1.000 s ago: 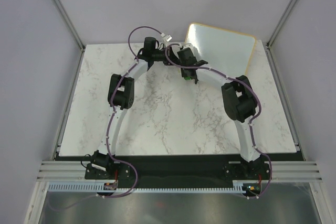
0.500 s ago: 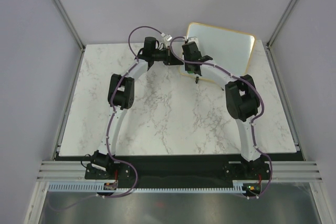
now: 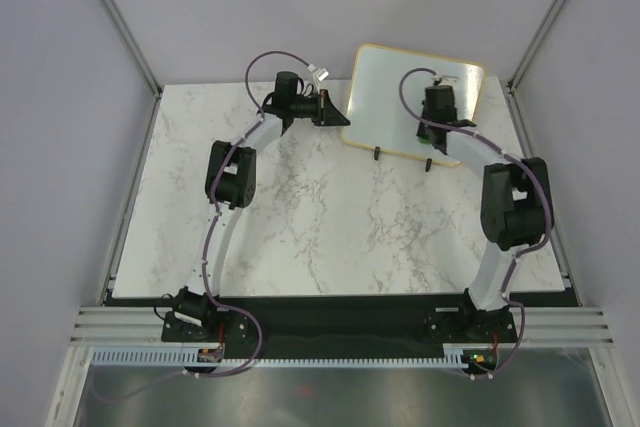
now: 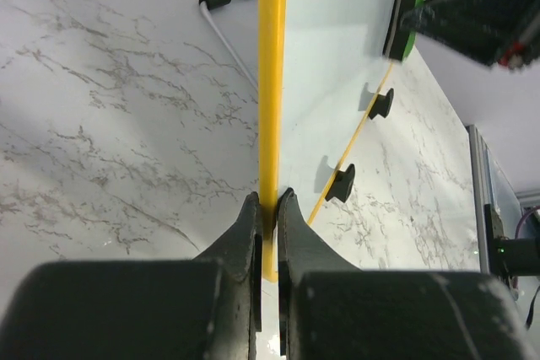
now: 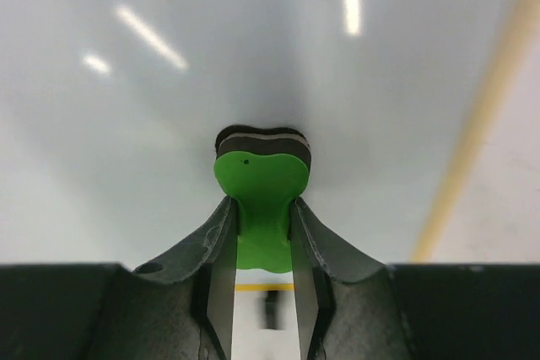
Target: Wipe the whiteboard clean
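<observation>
The whiteboard (image 3: 385,97) stands tilted on its black clip feet (image 3: 376,154) at the back right of the marble table. My left gripper (image 3: 343,119) is shut on its left edge; in the left wrist view the jaws (image 4: 268,204) pinch the yellow-looking frame (image 4: 272,82). My right gripper (image 3: 437,97) is shut on a green eraser (image 5: 261,183), whose dark felt presses against the white board surface (image 5: 169,107) near its lower right. The left wrist view also shows the eraser (image 4: 403,14) flat on the board (image 4: 337,56).
The marble table (image 3: 300,217) is walled by grey panels and aluminium posts. A black strip (image 3: 340,297) runs along its near edge. A thin white wire with black tips (image 4: 228,31) lies on the table behind the board's frame.
My right gripper has carried the eraser across the board from its left edge to the lower right. The left gripper and the board have stayed put.
</observation>
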Controlling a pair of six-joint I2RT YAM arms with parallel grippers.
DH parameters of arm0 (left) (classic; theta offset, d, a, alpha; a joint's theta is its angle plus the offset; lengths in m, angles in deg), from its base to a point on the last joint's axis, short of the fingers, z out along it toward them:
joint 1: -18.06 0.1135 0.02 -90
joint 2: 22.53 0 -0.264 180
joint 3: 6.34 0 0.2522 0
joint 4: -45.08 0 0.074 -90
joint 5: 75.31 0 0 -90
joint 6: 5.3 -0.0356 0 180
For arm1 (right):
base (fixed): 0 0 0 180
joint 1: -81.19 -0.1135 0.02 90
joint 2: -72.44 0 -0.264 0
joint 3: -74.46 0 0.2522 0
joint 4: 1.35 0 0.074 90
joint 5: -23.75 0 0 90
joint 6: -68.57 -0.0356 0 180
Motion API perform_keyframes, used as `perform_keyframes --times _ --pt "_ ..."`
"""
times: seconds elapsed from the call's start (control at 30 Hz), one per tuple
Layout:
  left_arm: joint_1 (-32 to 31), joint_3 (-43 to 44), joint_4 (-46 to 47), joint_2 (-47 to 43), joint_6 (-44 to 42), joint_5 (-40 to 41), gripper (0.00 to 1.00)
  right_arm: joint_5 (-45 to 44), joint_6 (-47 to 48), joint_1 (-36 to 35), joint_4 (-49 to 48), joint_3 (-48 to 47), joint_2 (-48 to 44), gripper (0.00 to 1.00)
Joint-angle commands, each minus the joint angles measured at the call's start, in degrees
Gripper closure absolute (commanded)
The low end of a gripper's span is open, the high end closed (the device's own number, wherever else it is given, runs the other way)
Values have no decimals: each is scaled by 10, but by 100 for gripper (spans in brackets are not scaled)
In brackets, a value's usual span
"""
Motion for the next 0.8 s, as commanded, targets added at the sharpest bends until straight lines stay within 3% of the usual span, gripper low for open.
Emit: perform_keyframes --times 0.0,0.2,0.37,0.6,0.73,0.77 --pt "8 -7 -2 -38 -36 12 98 -67 0 87 -21 60 -54 100" --pt "8 -7 -2 -40 -38 14 98 -11 -22 205 -36 122 -138 100" --pt "8 -7 -2 -40 -33 14 98 0 -13 216 -31 157 -185 100" --pt "6 -19 -2 -42 -33 14 98 93 -59 278 -32 215 -168 100" --pt "4 -20 -2 -42 -33 15 98 87 -53 286 -31 219 -135 100" --pt "4 -20 -2 -41 -33 16 98 86 -51 287 -31 219 -130 94"
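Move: The green eraser is already in the right hand, over the lower right part of the whiteboard. The bare table it is taken to, just past the board's lower right corner, lies about 21 cm right, 11 cm back and 10 cm below. That corner is some 11 cm right and 9 cm back, and the right black foot roughly 9 cm back and 1 cm to the right. From the left hand, that table spot is about 45 cm right, 15 cm back and 8 cm below. The green eraser, kept pinched in the right gripper, sweeps fast to the right and back, off the whiteboard near its lower right corner, some 20 cm right and 11 cm back in all. It rises slightly midway, then sinks about 6 cm towards the table as the hand turns clockwise by roughly 25 degrees. The left fingers stay on the board's left edge, holding. ##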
